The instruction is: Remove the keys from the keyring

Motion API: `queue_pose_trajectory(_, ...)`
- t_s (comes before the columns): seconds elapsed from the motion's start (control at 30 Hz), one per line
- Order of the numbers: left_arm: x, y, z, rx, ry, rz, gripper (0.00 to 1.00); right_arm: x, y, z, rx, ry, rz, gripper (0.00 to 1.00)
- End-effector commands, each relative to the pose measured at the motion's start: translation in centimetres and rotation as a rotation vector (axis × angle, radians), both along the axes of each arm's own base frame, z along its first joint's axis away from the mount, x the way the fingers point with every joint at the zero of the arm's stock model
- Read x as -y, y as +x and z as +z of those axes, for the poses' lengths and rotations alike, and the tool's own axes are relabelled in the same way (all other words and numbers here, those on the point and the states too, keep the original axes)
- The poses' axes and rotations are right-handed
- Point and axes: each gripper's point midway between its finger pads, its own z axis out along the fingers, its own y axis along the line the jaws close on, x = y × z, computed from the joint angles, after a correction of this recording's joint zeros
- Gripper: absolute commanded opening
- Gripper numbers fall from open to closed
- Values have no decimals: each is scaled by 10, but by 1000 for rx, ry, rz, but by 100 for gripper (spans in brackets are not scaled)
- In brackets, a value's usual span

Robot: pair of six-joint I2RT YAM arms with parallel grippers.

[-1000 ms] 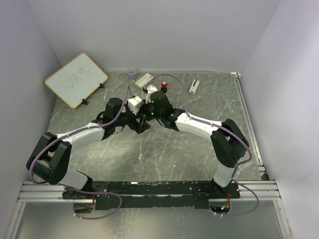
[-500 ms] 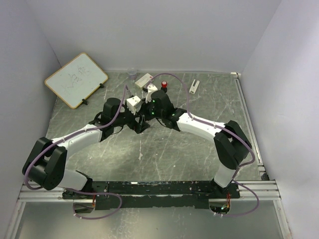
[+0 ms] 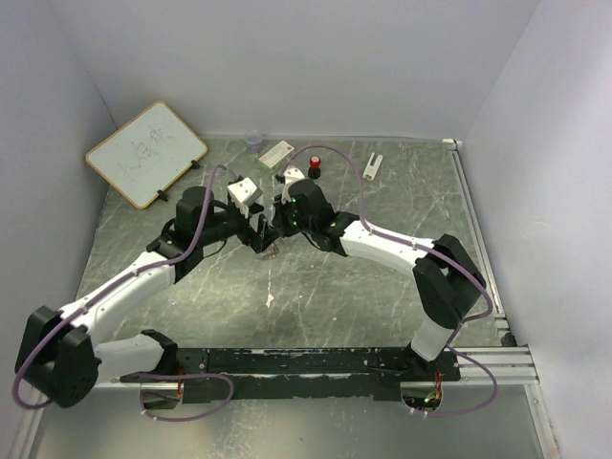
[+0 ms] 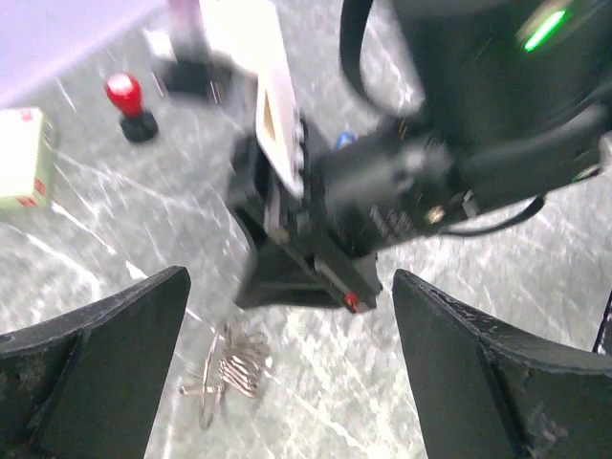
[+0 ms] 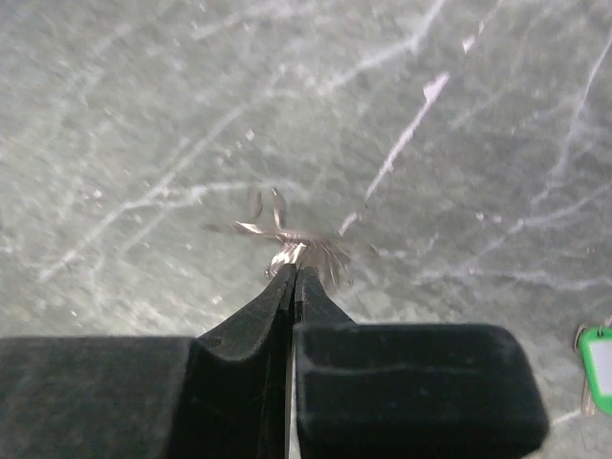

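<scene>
The keyring (image 5: 298,241) is a small silvery bundle of wire loops and thin metal pieces lying on the marbled table (image 3: 316,287). My right gripper (image 5: 295,270) is shut, its tips empty above the bundle. From the left wrist view the keyring (image 4: 229,368) lies just below the right gripper's black fingers (image 4: 273,273). My left gripper (image 4: 292,382) hangs wide open above it with nothing between its fingers. One key with a green head (image 5: 598,368) lies apart at the right edge. A small blue bit (image 4: 346,139) shows behind the right gripper. Both grippers meet at mid-table (image 3: 270,234).
A red-capped black knob (image 3: 314,170) and a white box (image 3: 276,153) stand behind the grippers. A whiteboard (image 3: 145,153) leans at the back left. A clear cup (image 3: 253,142) and a small white piece (image 3: 372,165) lie near the back wall.
The right gripper has shut above the keyring. The left arm has swung its elbow out to the left, and its gripper has shifted slightly left, staying open.
</scene>
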Motion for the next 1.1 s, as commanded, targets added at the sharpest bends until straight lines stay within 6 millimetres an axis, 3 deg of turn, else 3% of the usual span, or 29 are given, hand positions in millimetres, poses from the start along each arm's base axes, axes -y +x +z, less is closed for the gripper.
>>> queue_pose_trajectory(0.0,-10,4,45,111,-25,60,98,18,-3,-34,-64,-68,-27,0)
queue_pose_trajectory(0.27,-42,16,32,99,15,260,98,21,2,-34,-51,-67,-43,0)
queue_pose_trajectory(0.4,-50,17,25,78,22,311,98,37,14,-16,8,-79,-117,0)
queue_pose_trajectory(0.5,-56,17,25,74,8,345,98,57,21,9,72,-71,-193,0)
queue_pose_trajectory(0.63,-62,19,21,65,1,393,98,104,27,38,163,-88,-365,8)
queue_pose_trajectory(0.7,-67,21,16,50,5,428,98,136,25,43,193,-116,-472,12)
queue_pose_trajectory(0.73,-69,22,14,41,8,441,98,152,24,46,211,-135,-530,16)
queue_pose_trajectory(0.77,-71,23,10,37,12,456,98,168,21,52,235,-146,-590,28)
queue_pose_trajectory(0.8,-74,25,7,31,18,476,98,182,18,53,250,-170,-638,33)
queue_pose_trajectory(0.9,-82,29,-4,5,33,532,98,222,7,55,276,-251,-795,34)
queue_pose_trajectory(1.0,-87,32,-12,-5,31,570,98,252,-6,56,285,-296,-923,37)
queue_pose_trajectory(1.07,-92,32,-15,-3,22,602,98,268,-14,61,299,-303,-988,44)
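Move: The keyring is already loose from both hands, at or just above the table: from the shut right fingers about 2 cm ahead, 3 cm left and 12 cm below; from the wide-open left hand about 7 cm ahead, 3 cm right and 20 cm below. Down on the table, the green tag is roughly 6 cm ahead and 13 cm right of the right hand; the blue-tagged key, already off the ring, is some 8 cm ahead and 20 cm right of it. The empty right hand dips about 4 cm, pauses, then climbs and sweeps some 20 cm right, away from the keyring and towards the blue-tagged key, turning about 45 degrees clockwise while its shut fingers part to over a third. The left hand, open throughout, hops up, then swings left and slightly forward while sinking back, turning about 30 degrees counter-clockwise. ##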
